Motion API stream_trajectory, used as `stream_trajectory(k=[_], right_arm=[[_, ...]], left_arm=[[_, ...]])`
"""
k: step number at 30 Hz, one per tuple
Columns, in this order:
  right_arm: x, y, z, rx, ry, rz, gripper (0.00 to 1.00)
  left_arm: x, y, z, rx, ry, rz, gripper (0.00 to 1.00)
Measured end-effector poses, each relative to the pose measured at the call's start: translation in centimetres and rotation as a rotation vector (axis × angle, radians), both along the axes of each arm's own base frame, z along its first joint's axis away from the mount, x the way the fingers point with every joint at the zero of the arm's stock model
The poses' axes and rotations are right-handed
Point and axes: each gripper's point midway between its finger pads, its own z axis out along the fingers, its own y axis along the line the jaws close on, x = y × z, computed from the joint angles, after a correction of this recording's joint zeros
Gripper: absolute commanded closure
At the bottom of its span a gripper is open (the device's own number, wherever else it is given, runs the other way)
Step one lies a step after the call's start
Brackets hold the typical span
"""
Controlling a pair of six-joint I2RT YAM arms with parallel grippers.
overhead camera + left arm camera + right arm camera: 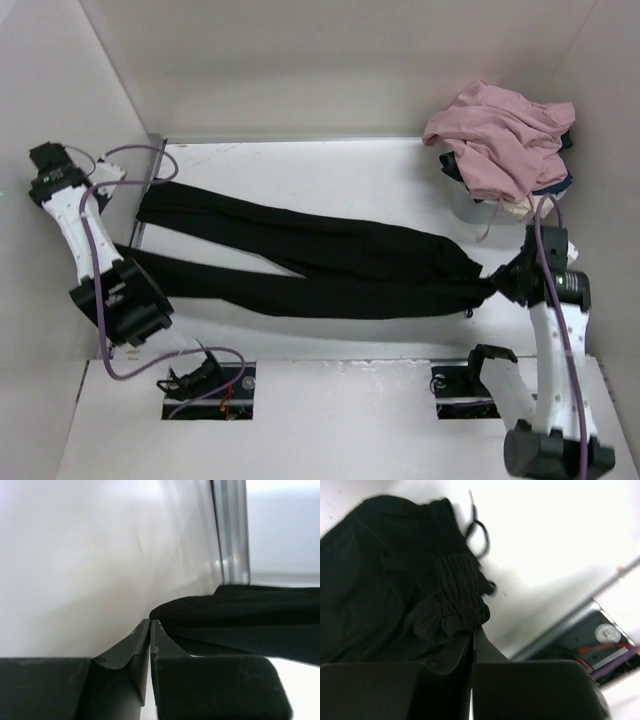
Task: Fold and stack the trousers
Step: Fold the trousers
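Note:
The black trousers (330, 265) lie stretched across the white table, with the legs pointing left and the waist at the right. My right gripper (497, 283) is shut on the bunched elastic waistband (460, 590), which sits gathered at its tips (472, 627). A drawstring loop (479, 532) trails beyond it. My left gripper (126, 260) is at the end of the nearer leg by the left wall. Its jaws (150, 622) are closed at the corner of the hem (170, 610), and the cloth (240, 620) runs off to the right. The far leg lies behind it.
A dusty-pink garment (500, 135) is heaped over navy and cream cloth (556, 183) on a pale tub (470, 205) at the back right. White walls enclose the table. A metal strip runs along the table's left edge, close to my left arm.

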Motion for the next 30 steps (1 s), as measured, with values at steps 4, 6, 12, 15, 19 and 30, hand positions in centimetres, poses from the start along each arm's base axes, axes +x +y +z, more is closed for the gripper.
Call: stream_trajectory(k=[4, 6, 12, 15, 19, 30], right_arm=[[4.9, -0.2, 0.5, 0.017, -0.005, 0.029, 1.0], [6.5, -0.4, 1.9, 0.0, -0.066, 0.048, 1.0], [4.6, -1.6, 2.9, -0.044, -0.179, 0.01, 1.0], [3.0, -1.3, 0.5, -0.029, -0.135, 0.001, 1.0], [1.4, -0.5, -1.8, -0.004, -0.055, 0.019, 0.98], [1.7, 0.6, -2.8, 0.001, 0.015, 0.089, 0.96]], left_arm=[[6.2, 1.0, 1.8, 0.04, -0.093, -0.031, 0.96], [7.2, 1.5, 2.9, 0.063, -0.137, -0.03, 0.95], [3.1, 1.5, 1.7, 0.053, -0.132, 0.024, 0.94], [-0.4, 0.7, -1.9, 0.005, -0.062, 0.061, 0.94], [-4.3, -0.5, -7.4, -0.074, 0.053, 0.093, 0.87], [-8.2, -1.4, -12.3, -0.131, 0.16, 0.098, 0.56]])
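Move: The trousers hang taut between the hands, the near leg's hem at the left fingertips and the waistband pinched in the right. From the left hand the hem's landing spot is about 22 cm down, 10 cm to the right and level fore and aft; the far leg's hem lies some 22 cm ahead and 5 cm right. The right hand has bare table about 15 cm straight below, the hips some 12 cm left and 8 cm ahead, the laundry bin about 36 cm ahead and 7 cm right. Swinging forward together about 7 cm and lifting slightly, both hands then pull back. The left sweeps back some 15 cm while sinking well below its start, down beside the table's left edge, and opens its fingers to nearly half, letting go of the near hem; the right drops back to about 2 cm ahead and 3 cm lower, keeping its pinch on the waistband. ##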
